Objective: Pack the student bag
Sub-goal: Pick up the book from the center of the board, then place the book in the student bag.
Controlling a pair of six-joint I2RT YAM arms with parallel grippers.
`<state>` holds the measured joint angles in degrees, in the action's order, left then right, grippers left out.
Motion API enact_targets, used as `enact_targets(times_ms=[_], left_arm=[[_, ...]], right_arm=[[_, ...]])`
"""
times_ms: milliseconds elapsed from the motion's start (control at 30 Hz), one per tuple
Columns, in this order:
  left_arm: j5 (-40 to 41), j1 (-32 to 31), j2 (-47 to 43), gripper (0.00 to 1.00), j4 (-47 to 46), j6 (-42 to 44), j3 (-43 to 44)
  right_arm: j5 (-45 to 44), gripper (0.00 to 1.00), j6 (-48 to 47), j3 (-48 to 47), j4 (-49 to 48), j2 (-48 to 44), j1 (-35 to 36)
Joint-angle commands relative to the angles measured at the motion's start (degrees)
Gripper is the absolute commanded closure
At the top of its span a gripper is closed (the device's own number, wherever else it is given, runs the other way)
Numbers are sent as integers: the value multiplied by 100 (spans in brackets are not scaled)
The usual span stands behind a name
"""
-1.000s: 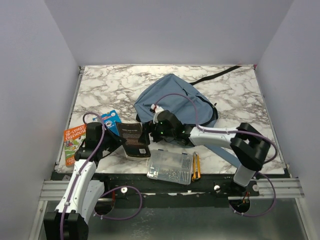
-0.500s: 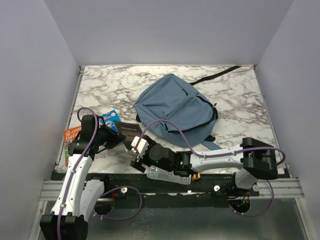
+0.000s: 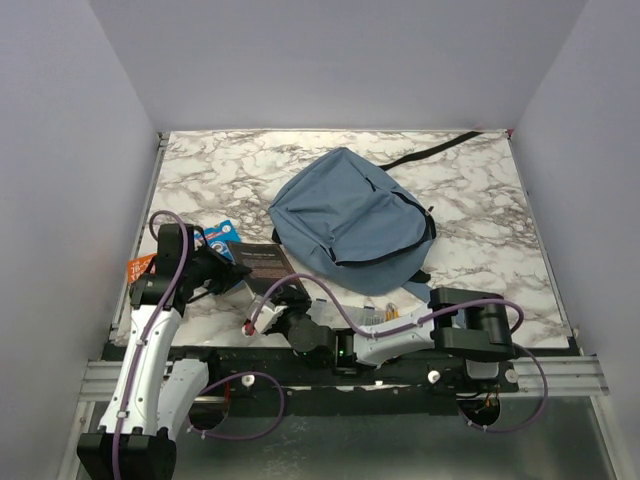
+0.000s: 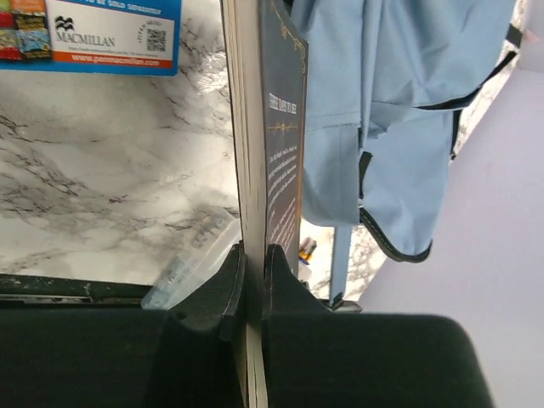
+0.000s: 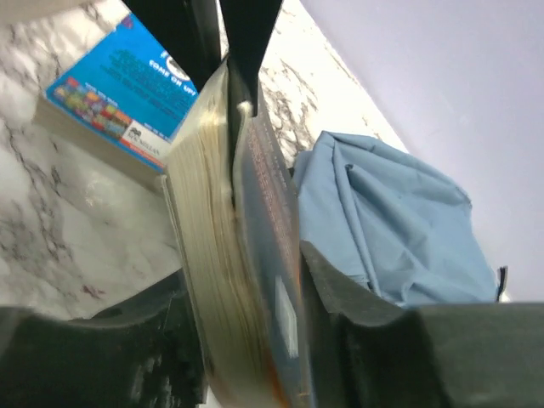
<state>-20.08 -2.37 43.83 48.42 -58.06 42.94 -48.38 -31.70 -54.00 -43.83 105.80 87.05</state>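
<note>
The student bag [image 3: 350, 215] is a large blue-grey backpack lying in the middle of the marble table, also seen in the left wrist view [image 4: 382, 102] and the right wrist view [image 5: 382, 221]. A dark book [image 3: 262, 265] is held up in the air just left of it. My left gripper [image 3: 232, 278] [image 4: 252, 251] is shut on the book's thin cover edge [image 4: 276, 153]. My right gripper [image 3: 277, 302] [image 5: 246, 268] reaches in from the near side. Its fingers press both sides of the book's thick page block [image 5: 212, 255].
A blue book [image 3: 222, 235] [image 4: 110, 30] [image 5: 127, 93] lies left of the dark one, and an orange book [image 3: 135, 268] sits at the table's left edge. A clear plastic case [image 4: 191, 255] and a yellow item [image 3: 390, 312] lie near the front edge, under the right arm.
The right arm turned and rose a little and its jaws closed round the dark book. The left gripper lifted the book higher.
</note>
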Motion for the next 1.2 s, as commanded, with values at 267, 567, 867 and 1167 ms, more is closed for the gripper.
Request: enact_targets(times_ms=[267, 567, 867, 1167], left_arm=[[-331, 25, -402, 23, -234, 1144, 1385], [-1465, -524, -470, 15, -2038, 2434, 1466], [978, -3993, 1189, 14, -3462, 4201, 1661], [1956, -5702, 3887, 11, -4332, 6115, 2700]], right_arm=[[-586, 99, 577, -136, 173, -587, -56], [567, 99, 5276, -552, 4874, -3236, -1982], [-79, 100, 7752, -1117, 9259, -4840, -3286], [-1231, 99, 9751, -1464, 11889, -5837, -3396]])
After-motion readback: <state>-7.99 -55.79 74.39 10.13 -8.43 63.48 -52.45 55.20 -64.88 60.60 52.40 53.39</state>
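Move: Just short of the right hand's half-closed fingers is the raised dark book, its middle some 6 cm ahead and 4 cm to the left, at about that height. The left hand still pinches the book, whose middle lies about 2 cm ahead and 5 cm to its right. From the left hand, the blue bag's middle is roughly 13 cm ahead, 23 cm right and 9 cm below, and the blue booklet 8 cm ahead, 9 cm left and 12 cm below. Closing on the near part of the book, the right hand takes it over as the left opens wide and lets go. The right carries it some 35 cm right and 11 cm up, arcing forward and partly back, turning from forward-left to point forward and down. The left rises about 17 cm, then swings some 26 cm right, partly sinking and rolling strongly, to come open over the bag's near right part. ##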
